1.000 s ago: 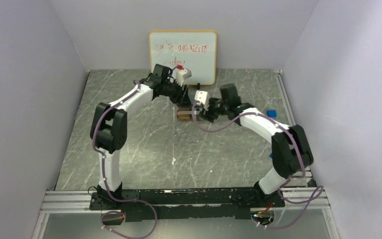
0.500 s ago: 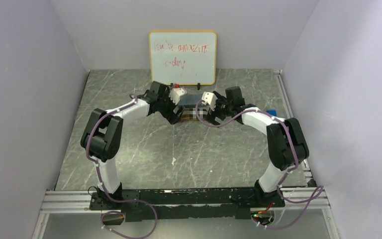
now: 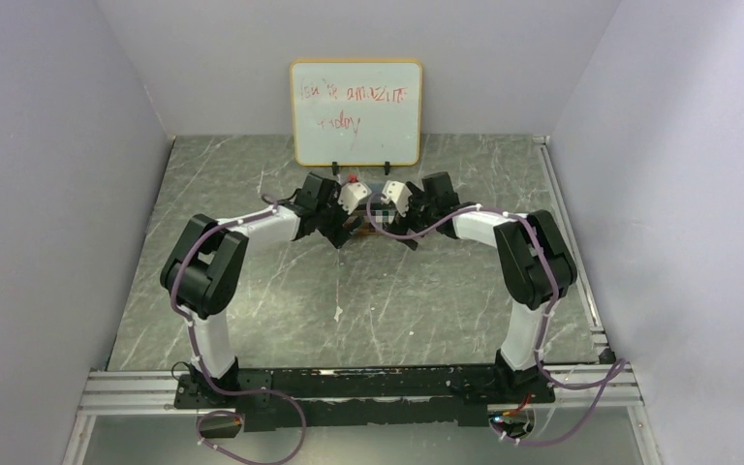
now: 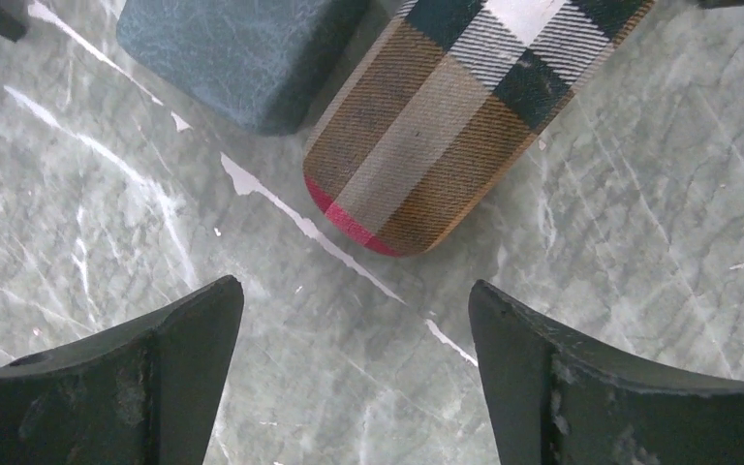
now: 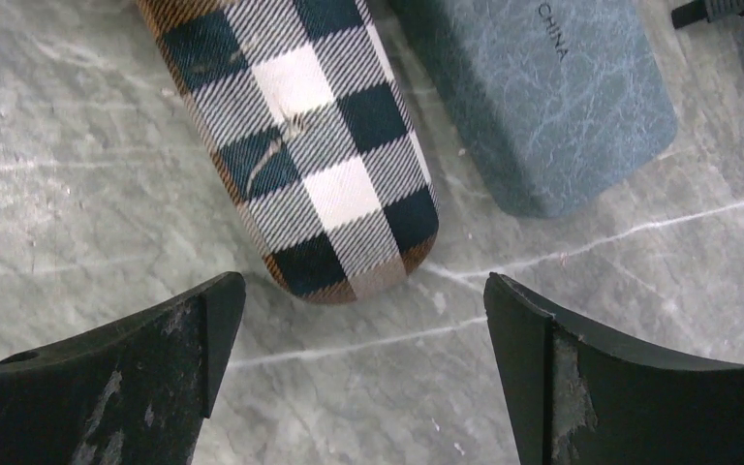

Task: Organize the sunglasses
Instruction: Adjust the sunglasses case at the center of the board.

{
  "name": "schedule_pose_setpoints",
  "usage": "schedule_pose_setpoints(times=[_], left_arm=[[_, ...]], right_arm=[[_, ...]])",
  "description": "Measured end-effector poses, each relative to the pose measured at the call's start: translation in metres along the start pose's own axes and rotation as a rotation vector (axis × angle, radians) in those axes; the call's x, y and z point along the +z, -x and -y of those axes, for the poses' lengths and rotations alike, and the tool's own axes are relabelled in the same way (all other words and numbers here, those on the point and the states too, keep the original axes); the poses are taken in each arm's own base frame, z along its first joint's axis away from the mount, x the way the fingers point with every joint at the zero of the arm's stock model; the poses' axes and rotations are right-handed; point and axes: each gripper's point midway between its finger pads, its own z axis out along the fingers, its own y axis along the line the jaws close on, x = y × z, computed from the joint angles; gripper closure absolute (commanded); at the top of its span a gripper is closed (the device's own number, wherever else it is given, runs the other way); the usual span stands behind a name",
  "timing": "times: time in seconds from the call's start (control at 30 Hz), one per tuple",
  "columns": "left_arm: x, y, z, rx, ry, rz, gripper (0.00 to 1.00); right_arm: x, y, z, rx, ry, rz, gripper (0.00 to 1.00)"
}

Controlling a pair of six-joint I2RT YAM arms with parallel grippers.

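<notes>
The sunglasses are out of view in every frame. A closed plaid case [image 4: 446, 126] [image 5: 310, 155] lies flat on the marble table beside a closed grey-blue case [image 4: 232, 53] [image 5: 552, 97]. My left gripper [image 4: 354, 291] hangs open just off one rounded end of the plaid case, with only bare table between its fingers. At the case's other end my right gripper [image 5: 363, 283] is open too and holds nothing. In the top view the two wrists [image 3: 352, 199] [image 3: 394, 196] face each other at the back middle and cover most of the cases.
A whiteboard [image 3: 356, 111] with red writing stands on small black feet [image 5: 717, 10] right behind the cases. Grey walls close in the table [image 3: 252, 291] on the left, right and back. A metal rail [image 3: 349, 387] runs along the near edge by the arm bases.
Both arms came down to the ends of the plaid case. Both grippers opened wider on the way down, and the plaid case still lies on the table beside the grey-blue case.
</notes>
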Motion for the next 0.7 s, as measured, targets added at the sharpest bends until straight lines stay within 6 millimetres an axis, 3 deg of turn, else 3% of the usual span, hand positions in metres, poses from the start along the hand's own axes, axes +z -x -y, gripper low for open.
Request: schedule_pose_setpoints(times=[0.27, 0.5, 0.57, 0.7], left_arm=[[0.016, 0.000, 0.014, 0.016, -0.014, -0.016, 0.34], [0.024, -0.003, 0.019, 0.010, -0.024, -0.031, 0.49], [0.026, -0.002, 0.020, 0.008, -0.026, -0.033, 0.50], [0.030, 0.002, 0.020, 0.010, -0.021, -0.032, 0.50]], right_arm=[[0.011, 0.007, 0.007, 0.046, -0.020, 0.008, 0.04], [0.015, 0.007, 0.008, 0.074, -0.026, 0.009, 0.19], [0.017, 0.008, 0.010, 0.084, -0.028, 0.012, 0.24], [0.022, 0.010, 0.015, 0.102, -0.034, 0.017, 0.25]])
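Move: Between the two hands lies the plaid sunglasses case, its length running left-right. Its middle is about 11 cm to the left hand's right, 1 cm ahead and 3 cm lower. From the right hand it is about 9 cm left, 1 cm ahead and 1 cm lower. The blue-grey case lies parallel, some 8 cm farther out than it, and the whiteboard foot stands about 17 cm ahead of the left hand and 5 cm to its right. Closing in on the plaid case from both ends, the left hand goes about 3 cm right and 2 cm down, its fingers narrowing to half open until the tips reach the rounded left end. The right hand slides about 2.5 cm forward and a little left, closing slightly; its near finger meets the case's near edge and pushes the right end forward towards the blue-grey case. ##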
